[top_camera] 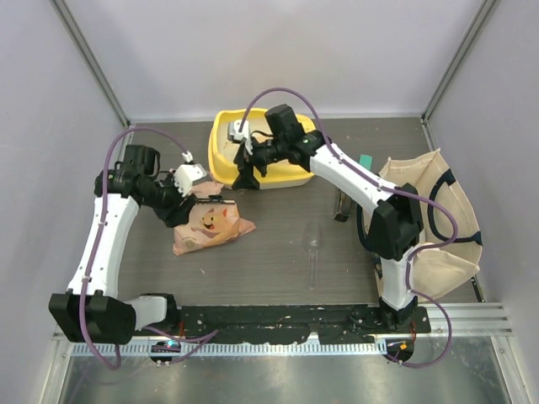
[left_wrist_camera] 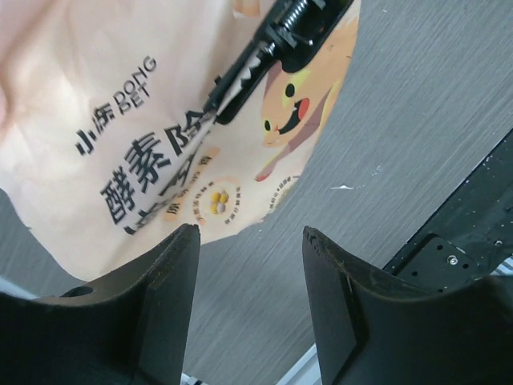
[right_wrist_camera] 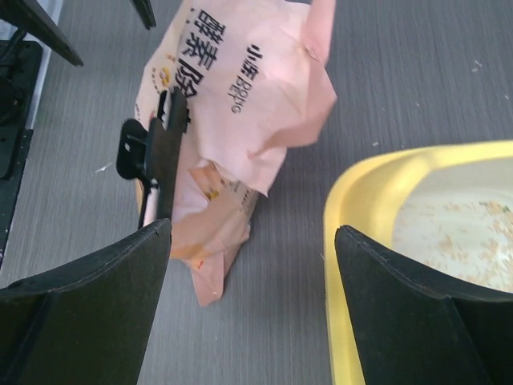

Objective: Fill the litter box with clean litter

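The yellow litter box stands at the back middle of the table, and its rim curves round a thin scatter of pale clean litter on the floor inside. The peach litter bag lies crumpled on the table in front of the box, with a black clip on it. My left gripper hovers at the bag's left end. It is open with only table between its fingers, the bag just beyond. My right gripper is open over the box's front rim, holding nothing.
A cream canvas tote with dark handles lies at the right. A small green item and a dark object sit between the tote and the box. The black base rail runs along the near edge.
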You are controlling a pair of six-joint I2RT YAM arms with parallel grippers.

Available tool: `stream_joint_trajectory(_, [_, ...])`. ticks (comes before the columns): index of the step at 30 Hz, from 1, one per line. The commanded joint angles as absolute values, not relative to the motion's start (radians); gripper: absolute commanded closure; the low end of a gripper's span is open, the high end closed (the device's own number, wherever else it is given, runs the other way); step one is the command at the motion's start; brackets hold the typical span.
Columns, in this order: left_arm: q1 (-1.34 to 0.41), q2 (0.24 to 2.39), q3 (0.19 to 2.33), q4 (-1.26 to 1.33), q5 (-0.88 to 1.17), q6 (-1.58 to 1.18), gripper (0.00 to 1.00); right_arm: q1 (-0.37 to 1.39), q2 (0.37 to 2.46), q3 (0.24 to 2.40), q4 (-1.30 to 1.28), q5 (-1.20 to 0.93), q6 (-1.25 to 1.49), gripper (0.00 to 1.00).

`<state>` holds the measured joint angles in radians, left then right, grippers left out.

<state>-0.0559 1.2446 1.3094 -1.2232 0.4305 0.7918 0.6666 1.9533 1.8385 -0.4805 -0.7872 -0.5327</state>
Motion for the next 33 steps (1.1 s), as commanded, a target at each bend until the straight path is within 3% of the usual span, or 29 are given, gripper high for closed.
stream_joint_trajectory(1, [-0.029, 1.189, 1.237, -1.181, 0.486, 0.764, 0.42, 0.716, 1.977, 1.94, -0.423, -0.838, -0.503, 0.14])
stream_joint_trajectory(6, [-0.025, 1.157, 1.175, -1.063, 0.44, 0.684, 0.43, 0.75, 2.025, 2.002, -0.48, -0.857, -0.518, 0.16])
stream_joint_trajectory(12, [-0.005, 1.149, 1.222, -1.046, 0.537, 0.583, 0.43, 0.762, 2.02, 2.057, -0.54, -0.858, -0.502, 0.19])
stream_joint_trajectory(28, [0.135, 1.114, 1.221, -1.002, 0.653, 0.18, 0.42, 0.873, 1.973, 1.911, -0.542, -0.683, -0.52, 0.27])
stream_joint_trajectory(33, [0.153, 1.048, 1.197, -1.006, 0.655, 0.175, 0.42, 0.907, 1.938, 1.845, -0.434, -0.572, -0.476, 0.43])
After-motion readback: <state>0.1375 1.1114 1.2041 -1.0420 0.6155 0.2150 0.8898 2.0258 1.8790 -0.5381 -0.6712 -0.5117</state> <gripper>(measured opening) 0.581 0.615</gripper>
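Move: The black clip lying across the bag is some 8 cm back from the right hand, 9 cm to its left and 6 cm lower, its handle end nearest this hand. The middle of the litter bag is about 11 cm back, 10 cm left and 11 cm down; the yellow litter box is centred roughly 12 cm ahead, 7 cm right and 14 cm below. From the left hand the clip lies about 5 cm ahead, 12 cm right and 8 cm below. Half-closing fingers come in around the clip's handle without gripping it yet: the right hand swings left and back with a small rise, then sinks about 6 cm while still drawing back. Above the bag's left part, the open left hand dips 2 cm, rises again to end slightly higher, and turns some 30 degrees counter-clockwise. ##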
